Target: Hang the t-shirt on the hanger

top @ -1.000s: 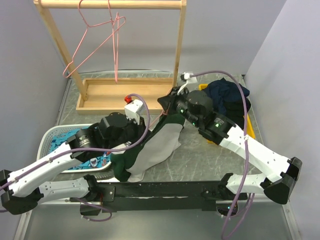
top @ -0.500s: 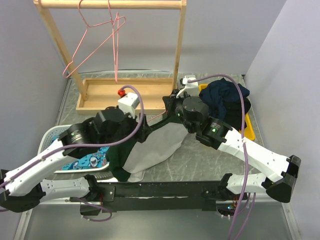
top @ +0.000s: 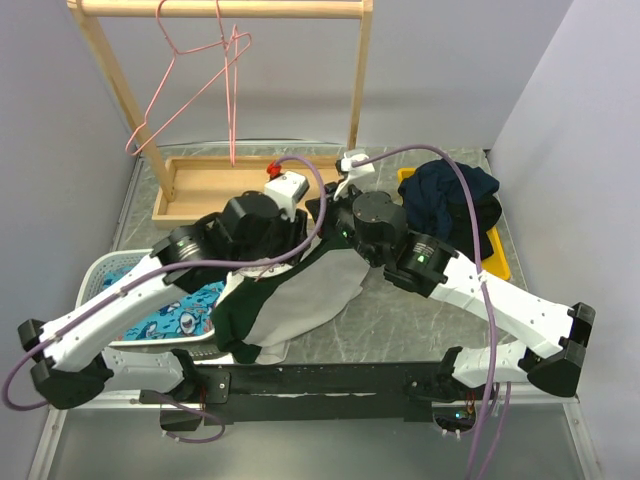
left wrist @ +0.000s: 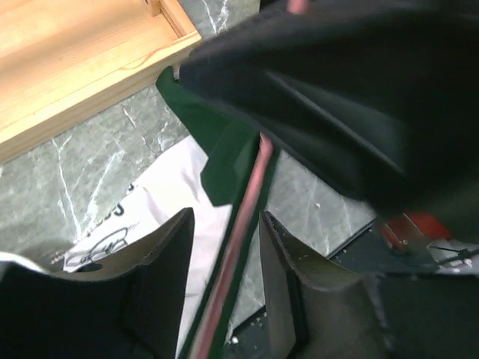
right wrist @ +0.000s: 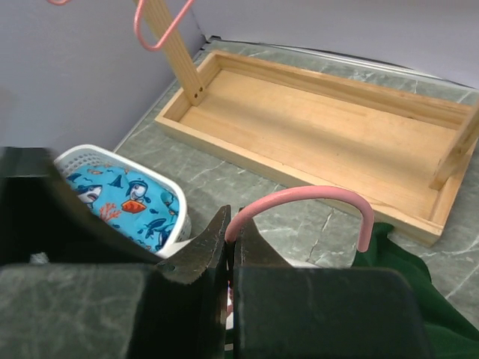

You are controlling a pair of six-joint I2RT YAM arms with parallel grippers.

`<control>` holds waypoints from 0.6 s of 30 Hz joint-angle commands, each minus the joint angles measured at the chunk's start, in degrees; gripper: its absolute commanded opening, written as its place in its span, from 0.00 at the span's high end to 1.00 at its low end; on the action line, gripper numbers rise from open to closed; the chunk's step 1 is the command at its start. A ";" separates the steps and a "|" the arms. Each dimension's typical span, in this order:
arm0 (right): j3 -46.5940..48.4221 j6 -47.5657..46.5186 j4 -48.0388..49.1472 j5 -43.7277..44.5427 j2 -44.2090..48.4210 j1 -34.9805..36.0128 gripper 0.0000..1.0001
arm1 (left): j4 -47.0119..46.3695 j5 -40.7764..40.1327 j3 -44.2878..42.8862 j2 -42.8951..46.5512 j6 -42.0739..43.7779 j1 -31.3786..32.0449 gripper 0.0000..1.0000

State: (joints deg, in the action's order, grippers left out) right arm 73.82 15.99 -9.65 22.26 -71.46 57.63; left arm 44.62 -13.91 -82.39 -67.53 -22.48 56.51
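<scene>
The dark green and pale grey-white t-shirt (top: 290,310) hangs and drapes between the two arms near the table's front. Its white part with the line print (left wrist: 112,243) shows in the left wrist view. My right gripper (right wrist: 233,221) is shut on the hanger (right wrist: 314,196), pinching the pink wire just below its curved hook. The hanger's pink wire (left wrist: 243,224), wrapped by a green shirt edge, runs between the fingers of my left gripper (left wrist: 226,217). Those jaws stand apart, with a gap on each side of the wire.
A wooden rack stands at the back, with its base tray (top: 200,190) and two more pink hangers (top: 195,70) on its rail. A white basket (top: 105,270) holding blue shark-print cloth (top: 175,315) sits at the left. A navy-black clothes heap (top: 455,195) lies at the right.
My left gripper was shut, opened wide, then narrowed partway. The left arm moved slightly back toward the right gripper. The right arm shifted slightly left, and the shirt rose with them.
</scene>
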 commanded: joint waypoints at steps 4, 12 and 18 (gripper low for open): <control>5.01 1.24 -0.02 -3.01 -0.08 0.56 1.00 | -9.72 6.88 1.70 -1.03 2.79 -3.42 0.54; 5.46 2.73 -2.30 -5.30 0.35 0.56 0.79 | -13.77 8.11 4.86 -0.59 1.65 -3.86 0.99; 2.65 5.71 -4.94 -8.02 7.02 0.03 0.30 | -17.46 4.95 8.55 3.54 1.30 -3.86 0.99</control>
State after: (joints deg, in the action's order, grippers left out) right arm 76.07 18.70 -14.55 17.96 -70.70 57.45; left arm 34.20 -7.05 -75.02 -67.77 -20.84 52.56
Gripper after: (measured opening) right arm 0.611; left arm 0.044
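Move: Just ahead of the open left fingers, about 2 cm forward and 2 cm to their right at the same height, is the stretch of pink hanger wire below the neck. The t-shirt hangs some 4 cm nearer the base, its middle roughly 12 cm below; the wooden tray is about 25 cm farther out, 14 cm left and 25 cm down. The right fingers already hold the hanger's neck, with that wire some 4 cm back, 1 cm left and 3 cm below. Taking over the hanger, the left hand eases about 2 cm to its right and 1 cm forward, then shuts its fingers on the wire just below the twisted neck and sinks a little with it, coming slightly back left. The right hand keeps its pinch almost in place until the left has closed, then opens and backs off about 1 cm, letting go of the neck. ##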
